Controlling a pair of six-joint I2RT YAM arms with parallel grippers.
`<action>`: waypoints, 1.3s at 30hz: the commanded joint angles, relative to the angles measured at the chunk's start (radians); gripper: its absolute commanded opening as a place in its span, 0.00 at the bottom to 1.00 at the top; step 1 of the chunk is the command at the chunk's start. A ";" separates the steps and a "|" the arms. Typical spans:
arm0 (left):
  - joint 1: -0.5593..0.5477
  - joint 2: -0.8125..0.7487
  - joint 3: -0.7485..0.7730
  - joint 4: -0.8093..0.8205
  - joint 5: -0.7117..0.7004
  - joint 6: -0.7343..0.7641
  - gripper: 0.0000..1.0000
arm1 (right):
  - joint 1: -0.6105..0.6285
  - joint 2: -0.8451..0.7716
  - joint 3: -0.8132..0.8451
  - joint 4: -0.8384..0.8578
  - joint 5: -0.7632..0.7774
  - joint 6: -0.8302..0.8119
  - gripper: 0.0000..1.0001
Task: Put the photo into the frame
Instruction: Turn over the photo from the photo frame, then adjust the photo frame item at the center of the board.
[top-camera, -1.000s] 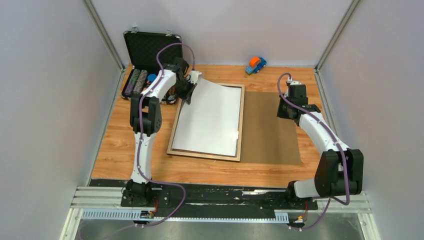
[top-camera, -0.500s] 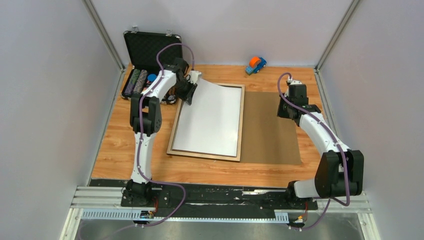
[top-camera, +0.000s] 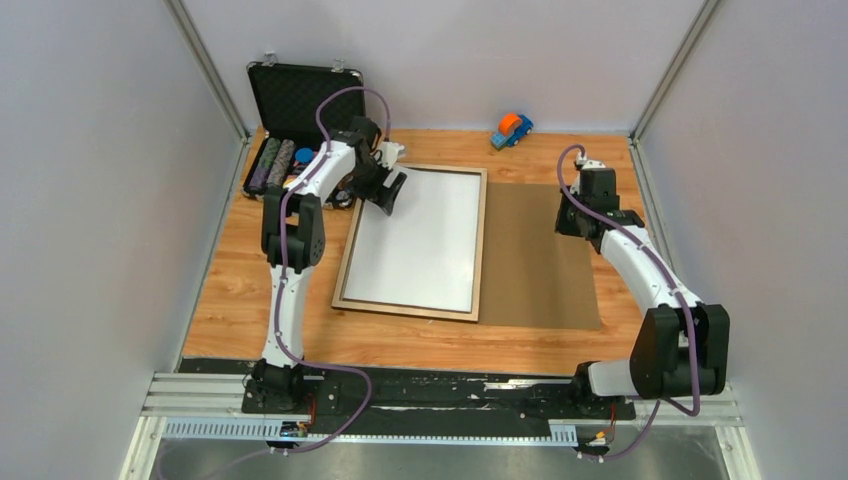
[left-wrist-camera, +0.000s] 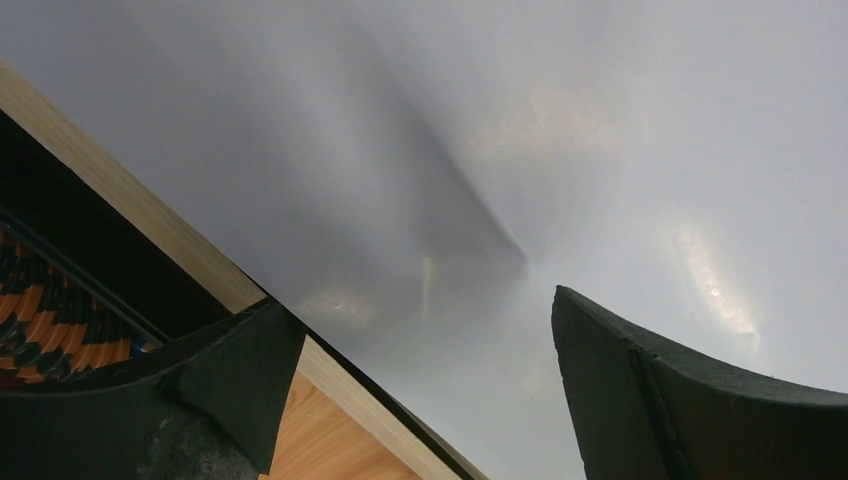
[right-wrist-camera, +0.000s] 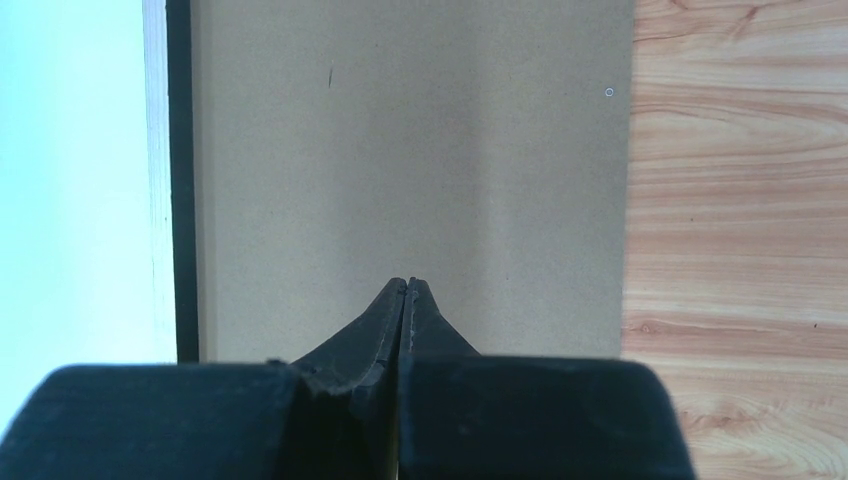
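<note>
The photo lies flat inside the frame, plain white face up. The frame's pale wood rim surrounds it on the table. My left gripper hangs open over the frame's far left corner. In the left wrist view its jaws stand wide apart with nothing between them, above the photo and the frame's rim. My right gripper is shut on nothing. Its closed tips hover over the brown backing board, with the frame's dark edge to their left.
The brown backing board lies right of the frame, touching it. An open black chip case stands at the far left, close to the left arm. A small toy car sits by the back wall.
My left gripper has opened and let go of the photo's far left corner. That lifted, curled corner has dropped flat into the frame. The right arm has not moved.
</note>
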 joint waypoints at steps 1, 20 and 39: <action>0.000 -0.058 0.032 0.015 -0.051 0.001 1.00 | -0.010 -0.039 -0.010 0.038 -0.024 -0.005 0.00; -0.014 -0.152 0.036 0.009 -0.082 -0.034 1.00 | -0.019 -0.045 -0.024 0.050 -0.050 -0.003 0.00; -0.085 -0.426 -0.460 0.356 0.225 -0.187 1.00 | -0.080 -0.020 -0.081 0.078 -0.109 -0.077 0.72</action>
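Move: The photo lies white side up in the frame; its middle is about 9 cm back and 8 cm to the right of the left hand, roughly 2 cm below, as is the frame's own middle. The chip case stands about 15 cm to the left and 5 cm farther out, and the brown backing board 32 cm to the right and 13 cm back. From the right hand, the photo is about 26 cm left, 3 cm ahead and 11 cm lower. With its fingers already open just over the photo's far-left corner, the left hand rises clear by about 6 cm, then swings back and to the right, in over the photo towards its middle, some 6 cm back and 4 cm right, sinking a little and tilting slightly. The right hand hovers in place over the backing board and opens its shut fingers most of the way. ##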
